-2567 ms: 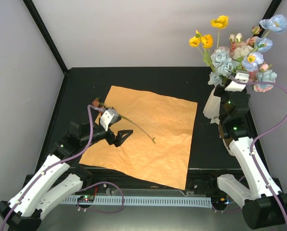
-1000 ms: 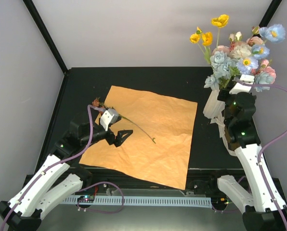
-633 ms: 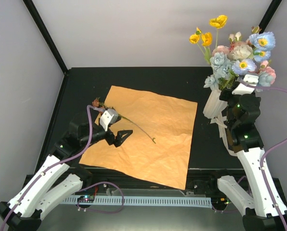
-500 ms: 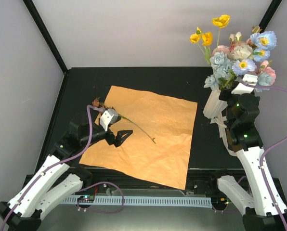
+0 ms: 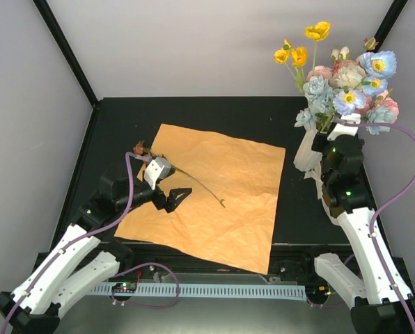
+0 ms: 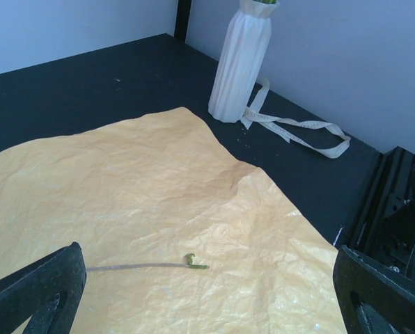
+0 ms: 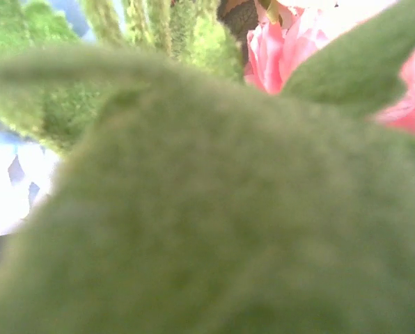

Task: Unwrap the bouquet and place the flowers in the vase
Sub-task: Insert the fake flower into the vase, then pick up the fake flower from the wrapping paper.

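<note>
The orange paper point(image 5: 214, 202) lies spread flat on the black table, unwrapped. One loose flower point(image 5: 193, 182) rests on it, bloom at the far left corner, and its stem tip point(image 6: 193, 263) shows in the left wrist view. My left gripper point(image 5: 177, 197) hovers open over the paper just beside that stem, holding nothing point(image 6: 207, 299). The white ribbed vase point(image 5: 306, 153) point(image 6: 242, 62) stands at the right and holds the bunch of flowers point(image 5: 343, 76). My right gripper point(image 5: 331, 129) is shut among the stems at the vase's rim. Its fingers are hidden behind a blurred green leaf point(image 7: 193, 209) and a pink bloom point(image 7: 277, 49).
The cream ribbon point(image 6: 291, 125) lies loose on the table right of the vase's foot. Black frame posts point(image 5: 65, 52) rise at the back corners, with grey walls on three sides. A cable rail point(image 5: 214, 289) runs along the near edge.
My right gripper is shut among the stems and the wrist has shifted slightly left; the blue blooms in the vase have swayed. The left arm and loose flower have not moved.
</note>
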You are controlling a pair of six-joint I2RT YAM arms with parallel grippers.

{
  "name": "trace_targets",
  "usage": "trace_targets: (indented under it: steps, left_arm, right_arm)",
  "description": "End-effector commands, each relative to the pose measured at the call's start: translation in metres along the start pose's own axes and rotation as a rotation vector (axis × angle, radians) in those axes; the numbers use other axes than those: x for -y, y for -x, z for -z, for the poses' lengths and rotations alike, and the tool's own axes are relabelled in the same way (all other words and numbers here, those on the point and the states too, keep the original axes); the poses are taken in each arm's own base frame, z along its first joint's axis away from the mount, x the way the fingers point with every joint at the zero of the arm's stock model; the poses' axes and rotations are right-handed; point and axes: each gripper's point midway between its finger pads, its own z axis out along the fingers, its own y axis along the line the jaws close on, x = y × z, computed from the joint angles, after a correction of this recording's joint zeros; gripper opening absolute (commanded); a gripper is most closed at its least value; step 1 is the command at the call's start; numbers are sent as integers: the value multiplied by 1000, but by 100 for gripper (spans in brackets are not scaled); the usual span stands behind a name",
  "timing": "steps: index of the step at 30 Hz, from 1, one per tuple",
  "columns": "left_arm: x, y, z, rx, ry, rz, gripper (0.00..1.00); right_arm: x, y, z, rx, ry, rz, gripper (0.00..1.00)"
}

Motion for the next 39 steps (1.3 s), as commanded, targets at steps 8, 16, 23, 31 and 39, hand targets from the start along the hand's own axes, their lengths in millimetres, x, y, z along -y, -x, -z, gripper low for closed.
trace_targets:
  steps: [8,16,23,31,39]
  left_arm:
    - [-12,-2,-1,-14,69,14,99]
    - [-60,-15,-16,-57,295,258,99]
    - [-90,-42,-50,-26,292,668,95]
    - [-149,-78,-83,-5,379,1045,74]
    - [-206,-130,-105,-91,580,1206,63]
  right_arm:
    - [-13,11,25,16,147,-75,27]
    - [-31,-24,54,-165,290,-290,30]
    - [-60,-57,75,-279,466,-436,31]
    - [-99,-103,87,-418,606,-470,32]
    - [-112,-112,97,-426,657,-439,33]
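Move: The last fake flower, reddish-brown, lies with its middle about 18 cm ahead of the left hand, 2 cm to its left and 25 cm below. Its head is some 27 cm ahead and 13 cm left of that hand, its stem end 6 cm ahead and 11 cm right. The right hand is over the vase, whose middle is about 5 cm ahead, 2 cm left and 22 cm down; from there the lying flower is some 39 cm left, 5 cm ahead and 34 cm lower. Down and forward, the left hand swoops some 20 cm lower and 14 cm out, drifting left, towards the lying flower's stem, tipping its fingers steeply down, swinging counter-clockwise and narrowing them by a third. The right hand parts its shut fingers about a third, leaves the leaves above the vase mouth, backs off leftward, then sinks, turning counter-clockwise with its left side rising. ##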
